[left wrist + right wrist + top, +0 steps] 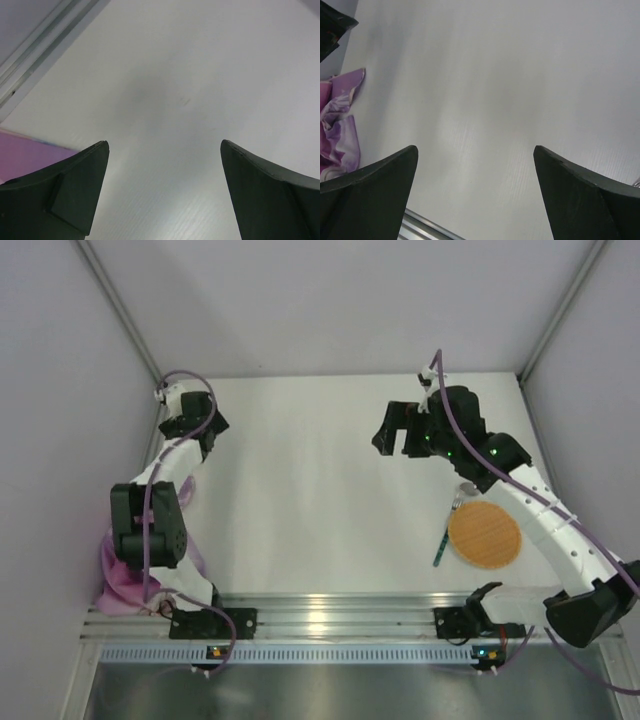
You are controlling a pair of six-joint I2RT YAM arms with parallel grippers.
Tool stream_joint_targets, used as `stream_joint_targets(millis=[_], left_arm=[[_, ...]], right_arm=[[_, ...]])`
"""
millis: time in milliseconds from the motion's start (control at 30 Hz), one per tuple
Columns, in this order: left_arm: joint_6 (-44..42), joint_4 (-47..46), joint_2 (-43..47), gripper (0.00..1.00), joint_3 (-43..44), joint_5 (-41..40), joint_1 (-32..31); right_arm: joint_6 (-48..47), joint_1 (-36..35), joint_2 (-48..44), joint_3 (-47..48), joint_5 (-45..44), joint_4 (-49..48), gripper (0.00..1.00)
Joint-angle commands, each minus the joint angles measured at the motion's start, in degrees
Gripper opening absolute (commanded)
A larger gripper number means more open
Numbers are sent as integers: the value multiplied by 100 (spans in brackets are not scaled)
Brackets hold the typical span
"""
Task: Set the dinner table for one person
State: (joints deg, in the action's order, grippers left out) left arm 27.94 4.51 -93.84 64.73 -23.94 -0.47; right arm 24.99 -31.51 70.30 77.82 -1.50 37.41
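The dinner table (300,500) is a large plain white top. A round orange plate (484,536) lies on it at the near right. A utensil with a teal handle (441,548) and a metal head lies along the plate's left edge. My right gripper (397,445) is open and empty, held above the bare table far from the plate; in its wrist view (475,146) only white table shows between the fingers. My left gripper (207,430) is open and empty at the far left; its wrist view (164,142) shows bare table.
A crumpled purple cloth placemat (120,575) lies at the near left by the left arm's base; it also shows in the right wrist view (340,125) and the left wrist view (30,155). Grey walls close in the table on three sides. A metal rail (320,620) runs along the near edge.
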Motion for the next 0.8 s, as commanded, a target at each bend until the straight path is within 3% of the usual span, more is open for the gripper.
stream_joint_targets(millis=[0,300,633,767], left_arm=[[880,2959,-732,99,313,-84,223],[800,3600,-811,99,339,-1118,258],[440,3188,-969,99,-39,-1174,758],[221,3038,-1136,93,39,-964,1057]], right_arm=[[-83,-66,185,312,0,-76,100],[102,-75,256,14,123,-304,100],[-152,-84,89,-101,27,-50,100],[-170,-75,168,-48,-8,38,100]])
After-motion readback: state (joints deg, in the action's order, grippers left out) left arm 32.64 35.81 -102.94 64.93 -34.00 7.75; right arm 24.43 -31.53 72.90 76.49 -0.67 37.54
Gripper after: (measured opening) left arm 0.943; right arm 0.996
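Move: The napkin's far corner lies about 10 cm back from my left hand, some 5 cm to its left and 13 cm below it. From that corner the bunched cloth runs back along the table's left side, its middle about 30 cm back and 14 cm left of my left hand, equally low. From my high right hand the same corner is roughly 48 cm left, 6 cm ahead and 28 cm down. I swoop my left hand back about 14 cm and down 11 cm, most of the drop coming first. Low over the table I then ease leftward to the napkin's far end, some 7 cm left in all, tipping the fingers down nearly 40 degrees and turning them a little counter-clockwise. They stay wide, with the cloth's edge coming between them. Meanwhile my empty right hand sinks 2–3 cm. ##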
